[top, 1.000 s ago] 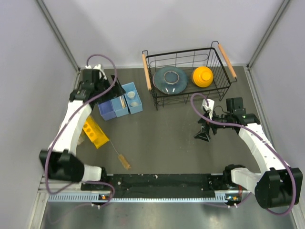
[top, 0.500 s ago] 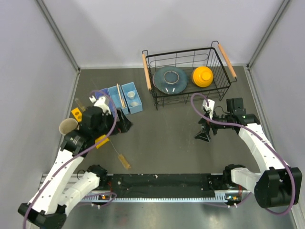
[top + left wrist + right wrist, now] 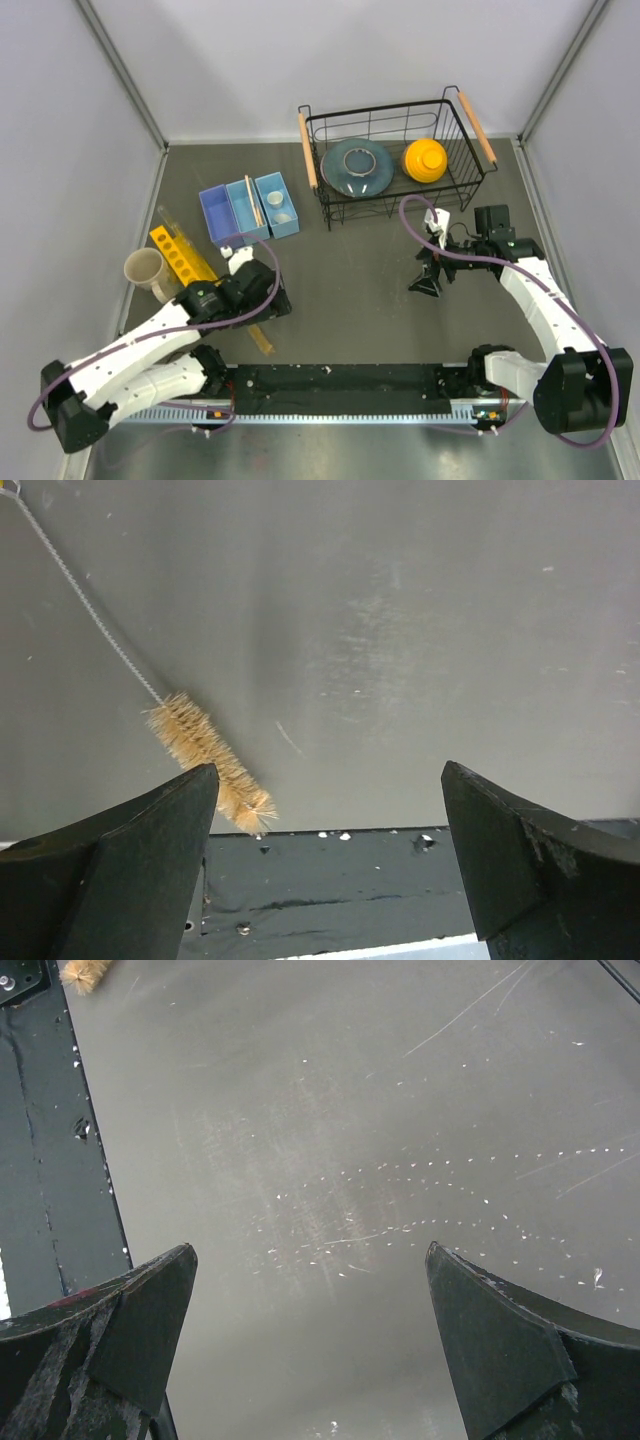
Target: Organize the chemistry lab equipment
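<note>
The wire brush [image 3: 262, 342] with amber bristles [image 3: 210, 765] lies on the dark table near the front rail. Its thin wire handle [image 3: 85, 590] runs up to the left. My left gripper [image 3: 270, 304] hovers just above and beside it, open and empty [image 3: 330, 770]; the bristles sit by its left finger [image 3: 150, 850]. A tan wooden stick [image 3: 254, 203] and two tiny white dishes [image 3: 282, 217] rest in the light-blue bins [image 3: 215, 215]. My right gripper [image 3: 428, 280] stands open over bare table [image 3: 310, 1250], holding nothing.
A black wire basket [image 3: 312, 150] at the back holds a blue-grey plate [image 3: 356, 166] and a yellow bowl [image 3: 425, 160]. A yellow rack [image 3: 178, 255] and a tan cup [image 3: 145, 270] stand at the left. The black base rail [image 3: 330, 880] runs along the near edge.
My left arm has swung from the bins at the back left down to the front, stopping over the brush. The right arm has not moved.
</note>
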Tool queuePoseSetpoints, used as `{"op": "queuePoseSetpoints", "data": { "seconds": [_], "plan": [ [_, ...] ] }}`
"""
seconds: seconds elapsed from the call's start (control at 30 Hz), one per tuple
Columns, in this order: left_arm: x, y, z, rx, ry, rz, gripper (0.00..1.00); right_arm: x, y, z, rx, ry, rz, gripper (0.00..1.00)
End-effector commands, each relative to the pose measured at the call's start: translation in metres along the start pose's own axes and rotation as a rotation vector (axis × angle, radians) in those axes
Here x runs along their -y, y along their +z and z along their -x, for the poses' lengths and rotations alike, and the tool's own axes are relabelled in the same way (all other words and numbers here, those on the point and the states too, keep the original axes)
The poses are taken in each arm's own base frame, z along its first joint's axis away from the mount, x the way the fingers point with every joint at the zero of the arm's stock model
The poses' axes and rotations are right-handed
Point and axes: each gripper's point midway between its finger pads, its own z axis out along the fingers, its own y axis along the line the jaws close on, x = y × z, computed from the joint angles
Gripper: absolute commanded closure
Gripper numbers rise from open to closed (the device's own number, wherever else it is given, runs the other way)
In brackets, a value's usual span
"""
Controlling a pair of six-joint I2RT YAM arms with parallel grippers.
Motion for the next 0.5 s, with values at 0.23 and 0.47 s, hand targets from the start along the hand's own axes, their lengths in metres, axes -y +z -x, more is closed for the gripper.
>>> {"op": "queuePoseSetpoints", "data": {
  "seconds": [0.23, 0.47],
  "plan": [
    [-0.046, 0.039, -0.027, 0.013, -0.210, 0.247, 0.01, 0.003, -0.001, 0.006, 0.026, -0.032, 0.002, 0.01],
    [-0.061, 0.052, -0.042, -0.026, -0.237, 0.340, 0.01, 0.004, -0.001, 0.005, 0.021, -0.032, -0.004, 0.01]
  ]
}}
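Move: Back about 2 cm and some 3 cm to the left of the open left hand lies the bristle head of the brush, roughly 11 cm below. From that hand the yellow rack is about 16 cm ahead and 19 cm left, the beige mug roughly 11 cm ahead and 27 cm left, and the blue trays some 31 cm ahead and 5 cm left. The idle right hand has the brush head about 36 cm to its left and 7 cm back, 14 cm down. Sinking about 7 cm towards the brush head, the left hand also eases some 3 cm left and a little back, slowing towards the end. Its wrist turns roughly 15 degrees counter-clockwise and brings the fingers closer to straight down, wide open all the while and still clear of the bristles. ##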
